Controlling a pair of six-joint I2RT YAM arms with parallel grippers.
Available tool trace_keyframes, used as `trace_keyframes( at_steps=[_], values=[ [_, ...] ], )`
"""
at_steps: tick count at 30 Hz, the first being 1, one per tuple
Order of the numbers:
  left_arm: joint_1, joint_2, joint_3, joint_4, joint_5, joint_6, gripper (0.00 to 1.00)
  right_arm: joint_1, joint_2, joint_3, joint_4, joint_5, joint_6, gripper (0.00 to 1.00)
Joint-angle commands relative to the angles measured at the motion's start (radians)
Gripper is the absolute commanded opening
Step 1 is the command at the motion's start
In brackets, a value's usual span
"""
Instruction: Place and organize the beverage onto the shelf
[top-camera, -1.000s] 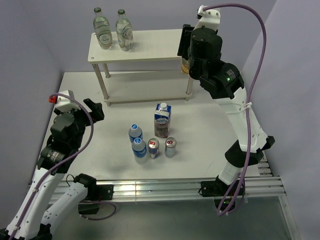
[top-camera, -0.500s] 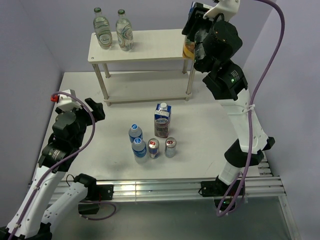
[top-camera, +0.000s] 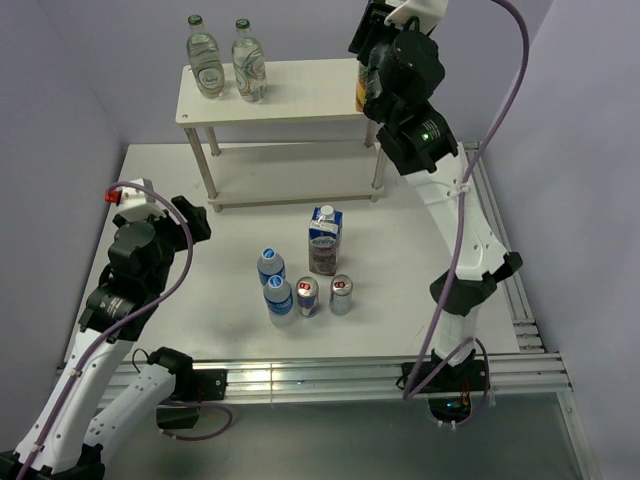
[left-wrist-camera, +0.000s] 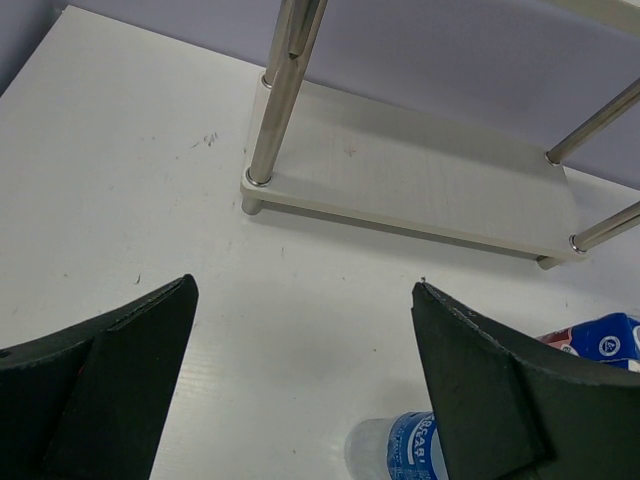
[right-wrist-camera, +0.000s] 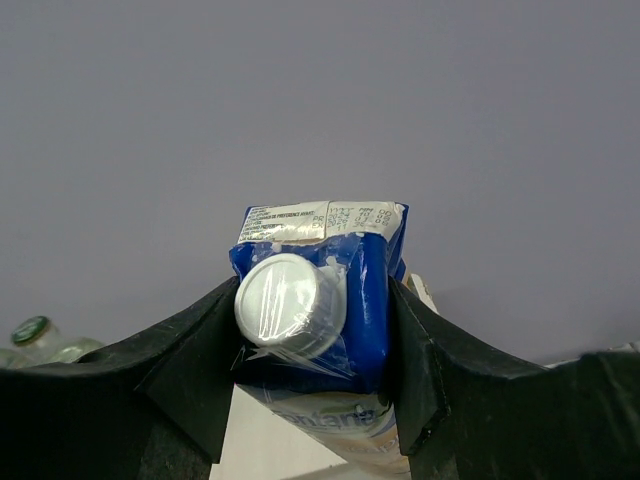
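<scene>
The cream-white shelf (top-camera: 300, 95) stands at the back of the table, with two glass bottles (top-camera: 205, 58) (top-camera: 248, 62) on the left of its top board. My right gripper (top-camera: 366, 78) is at the top board's right end, shut on a blue carton (right-wrist-camera: 350, 300) with a white cap. A sliver of that carton (top-camera: 361, 97) shows beside the wrist. My left gripper (top-camera: 190, 220) hovers open and empty over the table's left side. In its wrist view the open gripper (left-wrist-camera: 305, 380) faces the lower shelf board (left-wrist-camera: 430, 170) and a water bottle (left-wrist-camera: 400, 450).
Mid-table stand a second carton (top-camera: 323, 240), two blue-capped water bottles (top-camera: 271, 266) (top-camera: 279, 294) and two cans (top-camera: 307, 295) (top-camera: 341, 294). Grey walls close in the left, back and right. The glass bottle tops (right-wrist-camera: 30, 333) show at the right wrist view's left edge.
The right arm has risen, carrying the carton from beside the shelf's right posts to the right end of the top board. The left arm has barely moved.
</scene>
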Motion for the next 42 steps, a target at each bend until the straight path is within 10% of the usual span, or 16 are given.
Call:
trace_keyframes(
  at_steps=[1,22,33,42],
  values=[
    [0.004,-0.002,-0.004,0.038,-0.007,0.011,0.95,-0.074,-0.028,0.099,0.324,-0.144,0.09,0.0],
    [0.086,0.035,0.002,0.036,0.065,0.004,0.93,-0.218,0.095,0.018,0.314,-0.233,0.271,0.0],
    [0.093,0.032,0.002,0.033,0.06,0.004,0.93,-0.22,0.119,-0.025,0.305,-0.271,0.27,0.83],
    [0.093,0.027,0.0,0.036,0.063,0.004,0.93,-0.218,0.133,-0.033,0.305,-0.26,0.261,0.87]
  ],
)
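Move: The right hand already holds the orange juice carton, and its spot is the free right end of the upper shelf, about 9 cm ahead, 2 cm to the right and roughly 16 cm below the hand point. On that shelf the nearer glass bottle stands 9 cm ahead and some 21 cm to the left, the outer glass bottle 9 cm ahead and 29 cm left, their middles about 4 cm below. From the left hand the spot lies roughly 20 cm ahead, 40 cm right and 15 cm above. The right hand keeps its pinch on the upper part of the juice carton and carries it forward about 9 cm over the right end of the upper shelf, fast at first and then easing, sinking some 4 cm and swinging a little right and partly back again. Only then do the fingers open wide and let go of the carton, while the hand rises about 3 cm, tips its fingers up and rolls its left side upward, some 10 degrees each. ##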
